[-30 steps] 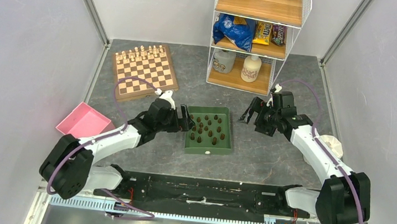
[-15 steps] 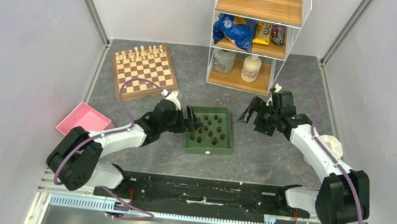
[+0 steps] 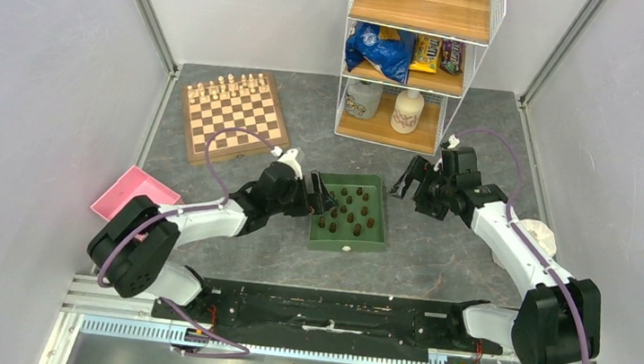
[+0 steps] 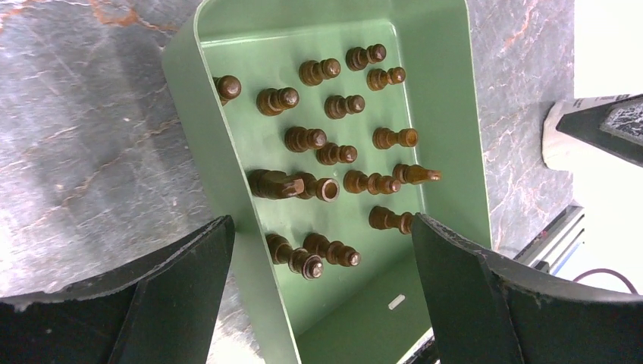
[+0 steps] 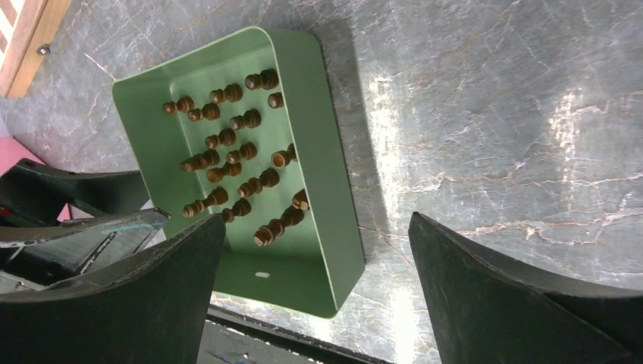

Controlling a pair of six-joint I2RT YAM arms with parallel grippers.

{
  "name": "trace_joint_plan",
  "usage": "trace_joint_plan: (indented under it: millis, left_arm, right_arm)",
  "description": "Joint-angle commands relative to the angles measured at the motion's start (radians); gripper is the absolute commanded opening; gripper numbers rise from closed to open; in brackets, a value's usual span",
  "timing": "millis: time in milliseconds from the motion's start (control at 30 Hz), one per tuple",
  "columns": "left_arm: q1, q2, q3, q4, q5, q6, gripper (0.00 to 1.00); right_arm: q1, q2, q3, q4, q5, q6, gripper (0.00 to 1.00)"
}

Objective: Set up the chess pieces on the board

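Observation:
Several dark-brown chess pieces (image 3: 347,210) lie and stand inside a dark-green tray (image 3: 381,208) at mid-table. My left gripper (image 3: 321,195) hangs open over the tray's left wall. In the left wrist view that wall (image 4: 227,189) and the nearest pieces (image 4: 311,258) show between the open fingers of the left gripper (image 4: 318,227), nothing held. My right gripper (image 3: 411,180) stands open just right of the tray's far corner. The right gripper (image 5: 317,220) is empty, with the tray (image 5: 318,114) and the pieces (image 5: 227,163) ahead of it. The board (image 3: 234,128) sits at the far left.
Pale cream chessmen (image 3: 229,86) fill the board's far rows. A pink tray (image 3: 135,194) lies near the left wall. A wire shelf (image 3: 412,65) with bottles and snack bags stands at the back. A pale round object (image 3: 540,234) rests beside the right arm.
My left gripper has moved right, from beside the tray to over its left wall, and the tray has shifted slightly right. The right arm has barely moved.

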Motion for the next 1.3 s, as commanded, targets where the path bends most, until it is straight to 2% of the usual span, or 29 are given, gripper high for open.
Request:
trace_joint_plan:
  millis: [0, 400, 567, 767, 867, 1067, 1267]
  left_arm:
    - [-0.033, 0.031, 0.055, 0.078, 0.011, -0.06, 0.93]
    - [-0.101, 0.114, 0.105, 0.123, -0.036, -0.108, 0.92]
    - [-0.123, 0.131, 0.12, 0.134, -0.063, -0.12, 0.91]
    - [-0.133, 0.147, 0.135, 0.139, -0.071, -0.121, 0.91]
    - [-0.137, 0.157, 0.143, 0.139, -0.074, -0.118, 0.91]
    - [-0.141, 0.17, 0.156, 0.14, -0.077, -0.116, 0.9]
    - [-0.144, 0.178, 0.16, 0.14, -0.079, -0.115, 0.9]
  right_arm:
    - [0.003, -0.029, 0.063, -0.038, 0.062, -0.008, 0.99]
    - [-0.002, 0.011, 0.117, -0.133, 0.088, -0.028, 0.99]
    - [-0.022, 0.065, 0.12, -0.152, 0.049, -0.04, 0.98]
    - [-0.038, 0.135, 0.116, -0.144, 0.056, -0.079, 0.81]
    - [-0.038, 0.16, 0.123, -0.136, 0.076, -0.102, 0.78]
    - [-0.038, 0.209, 0.138, -0.111, 0.11, -0.146, 0.58]
    - [-0.038, 0.258, 0.142, -0.064, 0.101, -0.166, 0.47]
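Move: The green tray with the dark chess pieces has its middle about 6 cm to the right of my left hand, level with it front to back and 3 cm below. My outer left finger is already against the outside of its left wall. The chessboard lies some 20 cm ahead and 23 cm left. From my right hand the tray's right wall is about 3 cm left, 3 cm back and 6 cm below, its middle some 12 cm left; the shelf's lowest board is roughly 18 cm ahead, 4 cm left. With my left gripper still wide open over the tray's left wall, I keep the outer finger against its outside and push the tray about 6 cm to the right, slowing towards the end. My right hand drifts some 3 cm right and first lifts slightly, then sinks about 6 cm from there over the right wall, rolling and tipping some 15 degrees and half closing, one finger inside the wall and one outside. ##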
